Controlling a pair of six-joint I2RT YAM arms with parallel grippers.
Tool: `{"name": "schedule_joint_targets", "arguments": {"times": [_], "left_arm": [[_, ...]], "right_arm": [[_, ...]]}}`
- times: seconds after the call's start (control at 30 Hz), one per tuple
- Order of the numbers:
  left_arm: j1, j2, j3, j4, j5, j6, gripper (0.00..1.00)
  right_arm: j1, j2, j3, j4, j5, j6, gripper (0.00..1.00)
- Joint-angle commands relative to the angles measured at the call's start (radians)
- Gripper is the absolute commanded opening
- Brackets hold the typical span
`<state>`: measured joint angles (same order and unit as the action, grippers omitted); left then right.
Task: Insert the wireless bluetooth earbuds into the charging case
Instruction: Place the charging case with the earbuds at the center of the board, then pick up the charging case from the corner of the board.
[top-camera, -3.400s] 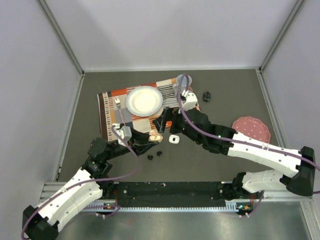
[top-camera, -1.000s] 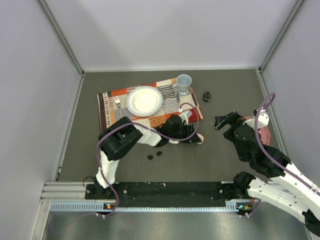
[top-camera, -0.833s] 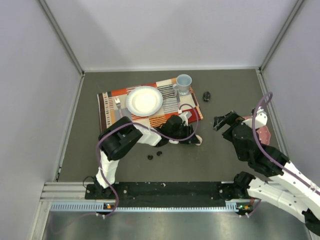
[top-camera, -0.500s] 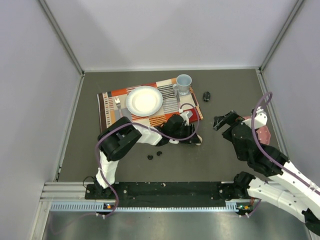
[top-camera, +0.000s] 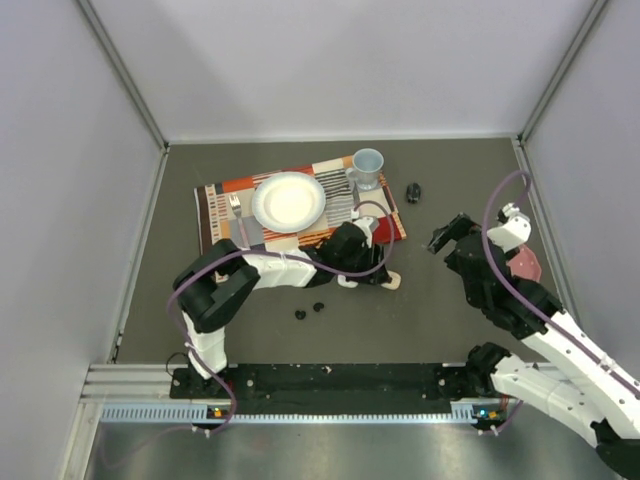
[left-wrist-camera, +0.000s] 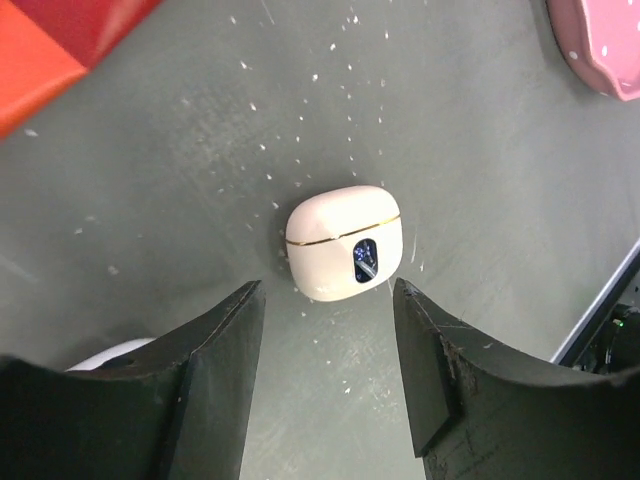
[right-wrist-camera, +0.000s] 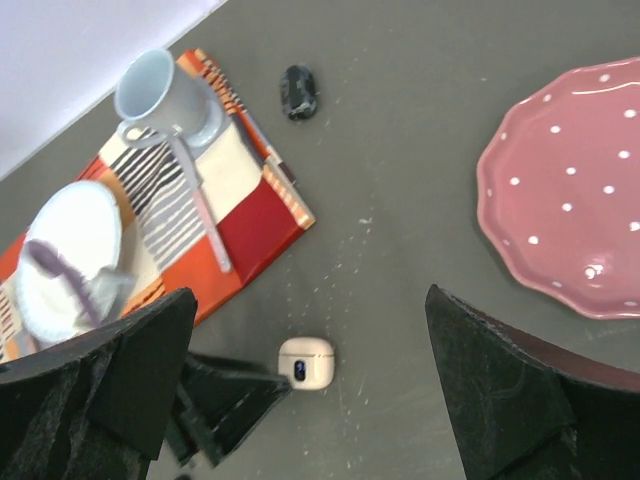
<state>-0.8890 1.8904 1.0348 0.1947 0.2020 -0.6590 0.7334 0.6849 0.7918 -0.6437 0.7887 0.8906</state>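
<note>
The cream charging case (left-wrist-camera: 345, 242) lies shut on the dark table, its small dark window facing up. It sits just beyond the tips of my left gripper (left-wrist-camera: 328, 318), which is open with nothing between its fingers. From above, the case (top-camera: 392, 281) lies right of the left gripper (top-camera: 372, 270). Two black earbuds (top-camera: 300, 314) (top-camera: 319, 307) lie loose on the table nearer the arm bases. My right gripper (top-camera: 447, 236) hovers wide open and empty off to the right, well above the case (right-wrist-camera: 306, 362). No white earbuds show.
A striped placemat (top-camera: 225, 200) carries a white plate (top-camera: 288, 201), a fork (top-camera: 236, 208) and a grey mug (top-camera: 367, 167). A small black object (top-camera: 413, 191) lies right of the mat. A pink dotted plate (right-wrist-camera: 570, 200) sits at the right. A white rounded thing (left-wrist-camera: 115, 352) peeks behind my left finger.
My left gripper has opened and let go of the cream case, which now rests on the table, and the left arm has stretched lower. The right arm moved well over to the right, still open.
</note>
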Motion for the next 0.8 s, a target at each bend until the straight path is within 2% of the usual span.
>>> {"name": "schedule_joint_targets", "arguments": {"times": [0.0,0.23,0.33,0.4,0.47,0.6,0.77], "left_arm": [[0.001,-0.138,0.024,-0.098,-0.114,0.082,0.59],[0.001,-0.387,-0.025,-0.129,-0.188,0.173,0.61],[-0.001,-0.506,-0.051,-0.156,-0.193,0.205,0.61],[-0.001,-0.61,-0.088,-0.158,-0.242,0.234,0.63],[0.002,-0.687,-0.117,-0.159,-0.268,0.254,0.66],[0.002,-0.906,-0.226,-0.146,-0.335,0.295,0.75],[0.002,-1.124,-0.307,-0.22,-0.377,0.361,0.83]], "right_arm": [[-0.12,0.057,0.041,0.004,-0.127,-0.059,0.98],[-0.324,0.298,0.092,0.071,-0.344,-0.163,0.97],[-0.345,0.401,0.156,0.091,-0.349,-0.188,0.94],[-0.35,0.448,0.167,0.174,-0.342,-0.22,0.92],[-0.351,0.491,0.181,0.257,-0.355,-0.274,0.87],[-0.37,0.696,0.294,0.273,-0.361,-0.312,0.79],[-0.399,0.832,0.354,0.354,-0.418,-0.315,0.75]]}}
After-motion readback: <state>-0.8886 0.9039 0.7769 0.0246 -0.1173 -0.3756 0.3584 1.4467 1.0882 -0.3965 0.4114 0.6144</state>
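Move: The cream charging case, already free of the left fingers, lies about 4 cm to that hand's right and 1 cm nearer the base, almost at fingertip height, with the white charging case roughly 7 cm to the hand's left. The pair of black earbuds is some 18 cm left and 9 cm back. From the right hand, the black charging case is about 24 cm ahead, 4 cm left and 20 cm below, and the mug stands some 12 cm left of that case and 5 cm farther out. The left hand pulls away from the cream charging case empty, climbing about 24 cm, first almost straight up and then ever more to its left (some 14 cm), while its fingers swing to point more forward and open wider. Meanwhile the right hand, also empty, sinks first and then reaches mostly forward towards the black charging case, nearly 15 cm out and 8 cm down, tipping its fingers some 20 degrees further down and narrowing them a little from wide open, without touching anything yet. ##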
